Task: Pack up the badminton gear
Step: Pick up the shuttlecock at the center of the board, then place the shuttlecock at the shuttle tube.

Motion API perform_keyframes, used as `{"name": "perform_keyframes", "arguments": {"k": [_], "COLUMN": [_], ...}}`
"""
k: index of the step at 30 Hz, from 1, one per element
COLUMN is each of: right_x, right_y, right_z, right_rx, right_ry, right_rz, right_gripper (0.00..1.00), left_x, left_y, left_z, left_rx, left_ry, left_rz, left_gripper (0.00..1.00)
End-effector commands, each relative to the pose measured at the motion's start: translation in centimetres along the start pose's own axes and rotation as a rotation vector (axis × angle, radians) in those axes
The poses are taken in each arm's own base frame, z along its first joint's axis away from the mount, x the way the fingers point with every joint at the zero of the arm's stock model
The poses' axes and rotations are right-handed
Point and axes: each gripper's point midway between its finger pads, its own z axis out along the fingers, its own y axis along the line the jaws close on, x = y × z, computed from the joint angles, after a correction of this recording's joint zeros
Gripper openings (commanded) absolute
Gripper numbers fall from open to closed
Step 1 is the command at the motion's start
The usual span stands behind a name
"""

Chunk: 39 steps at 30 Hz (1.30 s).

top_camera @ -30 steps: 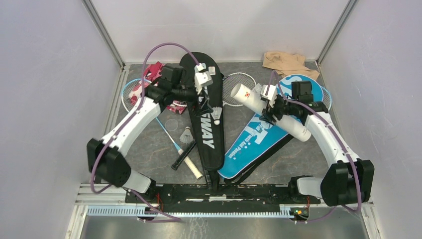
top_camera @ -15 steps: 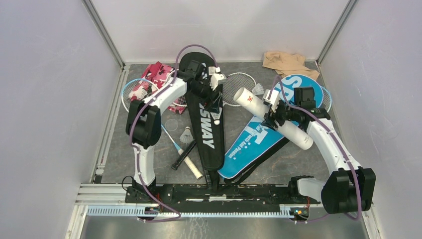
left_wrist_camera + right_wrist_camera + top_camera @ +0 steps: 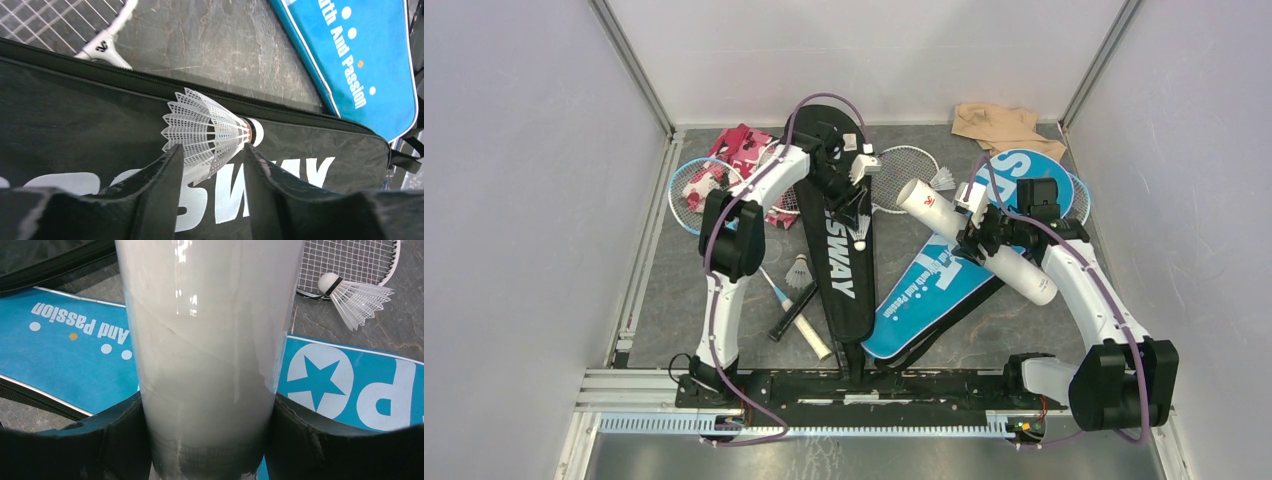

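A white feather shuttlecock [image 3: 210, 127] lies on the black "CROSSWAY" cover [image 3: 839, 275]. My left gripper [image 3: 212, 147] has come down over it. Both fingertips [image 3: 172, 152] are closing on its skirt, one on each side, while it rests on the cover. My right gripper [image 3: 207, 400] is shut on the white tube [image 3: 929, 210] around its middle. It holds the tube tilted above the blue "SPORT" cover [image 3: 919, 285], with the open end pointing at the left gripper [image 3: 854, 210]. Two more shuttlecocks [image 3: 799, 272] [image 3: 352, 295] lie on the table.
A blue-framed racket [image 3: 686, 195] lies at the left, partly over a pink camouflage cloth [image 3: 739, 145]. A white racket [image 3: 906, 168] lies between the two covers. A beige cloth [image 3: 1004, 125] sits in the back right corner. Walls close in on three sides.
My left arm reached forward and down over the black cover, and its jaws narrowed onto the shuttlecock. My right arm shifted slightly right, keeping hold of the tube.
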Motion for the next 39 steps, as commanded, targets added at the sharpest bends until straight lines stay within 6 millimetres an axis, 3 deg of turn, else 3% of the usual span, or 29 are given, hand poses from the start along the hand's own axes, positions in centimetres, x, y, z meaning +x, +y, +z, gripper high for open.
{"name": "perform_keyframes", "arguments": {"k": [1,6,12,18,28,33,39], "right_x": [-0.7,-0.5,0.0,0.1,-0.8,-1.9,-2.9], "right_y": [-0.2,-0.2,-0.3,-0.1,1.0,1.7,2.2], "right_z": [-0.1,0.0,0.2,0.5,1.6,2.2,2.5], "right_rx": [-0.002,-0.01,-0.02,-0.054,-0.149,-0.18,-0.201], "right_ry": [-0.026,-0.023,0.0,-0.001,-0.036,-0.058,-0.078], "right_rz": [-0.016,-0.012,-0.033,-0.089,-0.144,-0.153,-0.155], "right_gripper": [0.21,0.2,0.19,0.19,0.18,0.18,0.18], "left_x": [-0.1,-0.2,-1.7,-3.8,-8.9,-10.4,-11.1], "left_y": [-1.5,-2.6,-4.8,-8.8,-13.6,-14.9,-15.1], "left_z": [-0.5,-1.6,-5.2,-9.6,-14.3,-13.4,-11.4], "left_rx": [0.081,0.103,0.107,0.086,0.005,0.009,0.011], "left_ry": [0.003,0.006,-0.059,-0.181,-0.426,-0.459,-0.443], "left_rz": [0.041,0.054,0.067,0.116,0.131,0.133,0.13], "left_gripper": [0.48,0.25,0.03,0.02,0.02,0.02,0.02]}}
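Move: The shuttlecock lies on the black bag just under the left hand's open fingers, its middle about 2 cm right, 1 cm back and 2 cm down. The held tube's open mouth is roughly 14 cm right, 7 cm back and 18 cm up; the white racket's head is some 13 cm ahead and 13 cm right, and the second shuttlecock 13 cm ahead and 23 cm right, both 5 cm below. From the right hand the first shuttlecock lies about 8 cm ahead, 26 cm left and 8 cm down. The shuttlecock's skirt is pinched by the left fingers, which shut as the hand slides about 3 cm back low over the bag; that hand then lifts some 20 cm, easing farther back, swings its fingertips up and finally shifts right towards the tube mouth. The right hand keeps the tube, dips about 3 cm, then rises slightly and shifts 3 cm left, turning counter-clockwise to bring the mouth closer. ##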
